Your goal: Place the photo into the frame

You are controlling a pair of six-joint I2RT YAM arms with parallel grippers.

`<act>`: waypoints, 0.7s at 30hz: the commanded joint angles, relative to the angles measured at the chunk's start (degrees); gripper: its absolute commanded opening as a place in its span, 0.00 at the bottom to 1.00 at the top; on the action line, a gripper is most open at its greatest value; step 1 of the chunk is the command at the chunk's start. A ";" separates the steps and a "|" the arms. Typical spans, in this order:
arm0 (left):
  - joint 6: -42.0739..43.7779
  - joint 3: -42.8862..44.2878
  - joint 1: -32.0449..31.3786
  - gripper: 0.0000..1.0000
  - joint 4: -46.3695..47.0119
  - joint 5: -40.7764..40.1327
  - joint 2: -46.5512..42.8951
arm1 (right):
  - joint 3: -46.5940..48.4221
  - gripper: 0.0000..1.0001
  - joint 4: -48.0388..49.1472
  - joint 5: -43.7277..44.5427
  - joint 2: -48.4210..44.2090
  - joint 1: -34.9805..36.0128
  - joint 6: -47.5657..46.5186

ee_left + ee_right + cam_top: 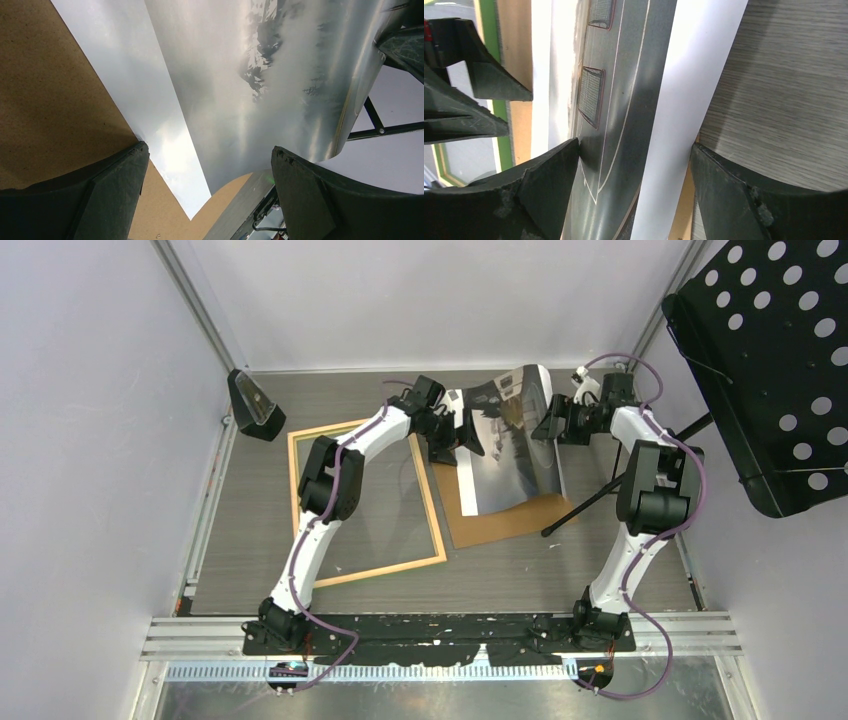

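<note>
The photo [510,445] lies curled on a brown backing board [500,522] at mid table, its right side arching upward. To its left the frame [432,512] lies flat with its light wood side up. My left gripper [447,435] is at the photo's left edge, open. In the left wrist view its gripper [207,150] has nothing between the fingers, and the glossy photo [240,90] curves just beyond them. My right gripper [553,426] is at the raised right edge. In the right wrist view its gripper [634,145] stands open astride the photo [624,100], and the left finger [549,180] touches the glossy face.
A black wedge-shaped object [255,405] sits at the back left corner. A black perforated stand [770,370] hangs over the right side, with its thin leg [590,505] reaching onto the table by the board. Walls close in the left, right and back.
</note>
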 commanded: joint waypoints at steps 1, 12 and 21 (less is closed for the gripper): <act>1.45 -1.53 -0.31 0.98 -1.82 -0.24 -0.08 | 1.10 0.86 2.41 -5.77 -4.33 0.20 2.23; 1.75 -1.85 -0.29 0.98 -1.98 0.03 -0.18 | -0.77 0.84 3.39 -9.27 -7.66 0.25 2.57; 1.80 -1.87 -0.22 0.98 -2.03 0.22 -0.59 | -3.21 0.83 4.03 -11.29 -9.58 0.28 3.55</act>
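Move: The photo's right margin already runs between the right hand's spread fingers; the photo's middle is about 8 cm to that hand's left, 3 cm back and slightly lower. The brown board under it is centred some 10 cm left and 7 cm back; the frame's middle, about 38 cm left and 15 cm back. From the left hand, at the photo's left edge, the photo's middle is 9 cm right and 1 cm ahead. The photo's right side is carried up off the brown board by the right hand, which climbs about 5 cm and eases some 2 cm left towards the left hand, its fingertips tilting up roughly 10 degrees. The right fingers stay widely spread around the white margin, while the left hand keeps still, open, one fingertip at the photo's left edge. ##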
